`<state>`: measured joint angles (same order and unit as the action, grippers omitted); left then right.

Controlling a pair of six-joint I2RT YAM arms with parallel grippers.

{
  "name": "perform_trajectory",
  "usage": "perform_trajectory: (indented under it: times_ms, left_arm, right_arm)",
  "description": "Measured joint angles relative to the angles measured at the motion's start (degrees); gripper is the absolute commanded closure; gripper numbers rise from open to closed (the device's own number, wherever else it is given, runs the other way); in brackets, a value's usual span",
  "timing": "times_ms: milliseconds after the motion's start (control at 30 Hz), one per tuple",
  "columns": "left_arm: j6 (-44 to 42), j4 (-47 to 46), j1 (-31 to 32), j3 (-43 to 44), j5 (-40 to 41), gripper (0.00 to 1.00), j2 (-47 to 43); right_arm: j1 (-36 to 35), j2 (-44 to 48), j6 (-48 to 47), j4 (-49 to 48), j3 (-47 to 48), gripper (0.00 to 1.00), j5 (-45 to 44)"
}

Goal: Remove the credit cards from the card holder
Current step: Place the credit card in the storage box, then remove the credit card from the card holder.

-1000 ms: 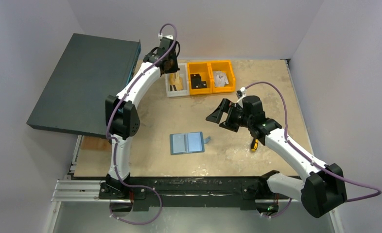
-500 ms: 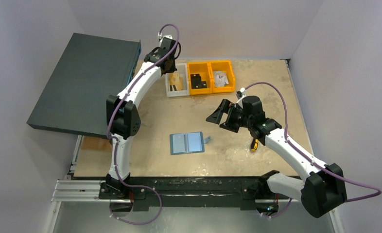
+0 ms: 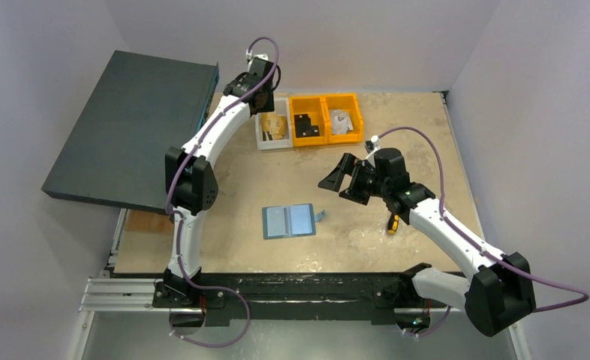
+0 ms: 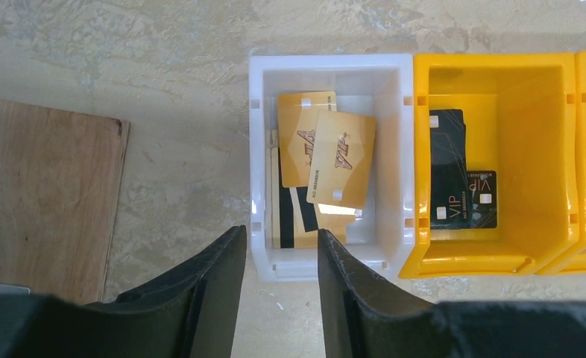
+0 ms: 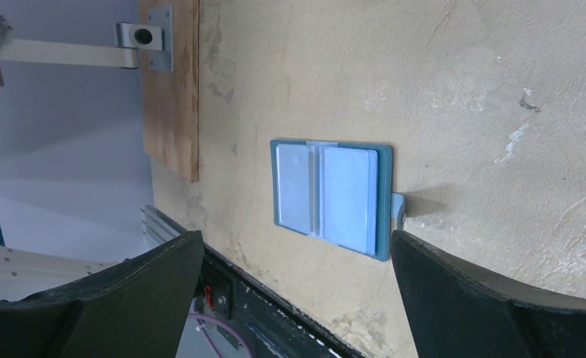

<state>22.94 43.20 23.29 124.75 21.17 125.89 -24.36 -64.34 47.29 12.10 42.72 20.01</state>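
The card holder [image 3: 289, 221] lies open and flat mid-table, a teal wallet with pale blue pockets facing up [image 5: 331, 198]. I cannot tell whether a card sits in those pockets. Gold-tan credit cards [image 4: 341, 160] lie loose in the white bin [image 4: 258, 149] at the back. My left gripper [image 4: 279, 235] hangs over that bin's back left corner, open, with nothing between its fingers. My right gripper [image 3: 341, 180] hovers above the table to the right of the card holder, open wide and empty.
Two yellow bins [image 3: 326, 101] stand right of the white bin [image 3: 263, 142]; the nearer one [image 4: 418, 171] holds black cards [image 4: 465, 198]. A large dark teal flat box [image 3: 127, 127] overhangs the table's left side. A wooden board [image 4: 44, 201] lies at the left edge. A small yellow tool [image 3: 392, 223] lies under the right arm.
My left gripper's jaws have parted over the white bin, and a gold card now lies flat on the others there. The right arm and the card holder have not moved.
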Motion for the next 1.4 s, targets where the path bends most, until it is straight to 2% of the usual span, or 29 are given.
perform_trajectory:
  times_ms: [367, 867, 1133, 1333, 1400]
  left_arm:
    - [-0.1, -0.6, -0.1, -2.5, -4.1, 0.46, -3.7]
    - [-1.5, -2.4, 1.4, -16.1, -12.3, 0.23, -24.2]
    - [0.7, -4.3, 5.6, -33.3, -16.9, 0.21, -38.9]
    - [3.3, -4.5, 9.2, -47.2, -16.3, 0.22, -49.9]
    - [4.6, -4.3, 10.1, -50.9, -15.8, 0.23, -52.7]
  right_arm:
    - [0.0, -0.2, -1.1, 0.2, 0.0, 0.01, -0.1]
    - [0.0, -3.3, -2.6, 0.1, 0.3, 0.01, -1.6]
    - [-3.0, -5.9, -3.2, -0.5, 0.7, 0.01, -3.9]
    - [-8.1, -9.3, -3.2, -0.6, 2.4, 0.01, -7.2]
    - [-9.5, -9.9, -3.2, -0.7, 2.9, 0.05, -8.3]
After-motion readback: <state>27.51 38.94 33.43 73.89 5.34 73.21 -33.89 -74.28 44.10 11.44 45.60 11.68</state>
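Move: The opened card holder lies on the table about 27 cm back from the left hand, 10 cm to its right and 14 cm below. The white storage box is centred roughly 4 cm ahead of the left hand and 4 cm right, 11 cm below; the middle yellow box also 4 cm ahead but 17 cm right. From the right hand the card holder is some 12 cm to the left, about level fore and aft, and 12 cm below. Touching nothing, the empty left hand leaves the white storage box for the card holder: it rises about 11 cm, then sweeps back some 24 cm in all, sinking again late on, while its fingers open wide and it turns about 20 degrees clockwise with its left side dipping. The right hand, fingers still wide open, eases down some 4 cm, then also left towards the holder. ##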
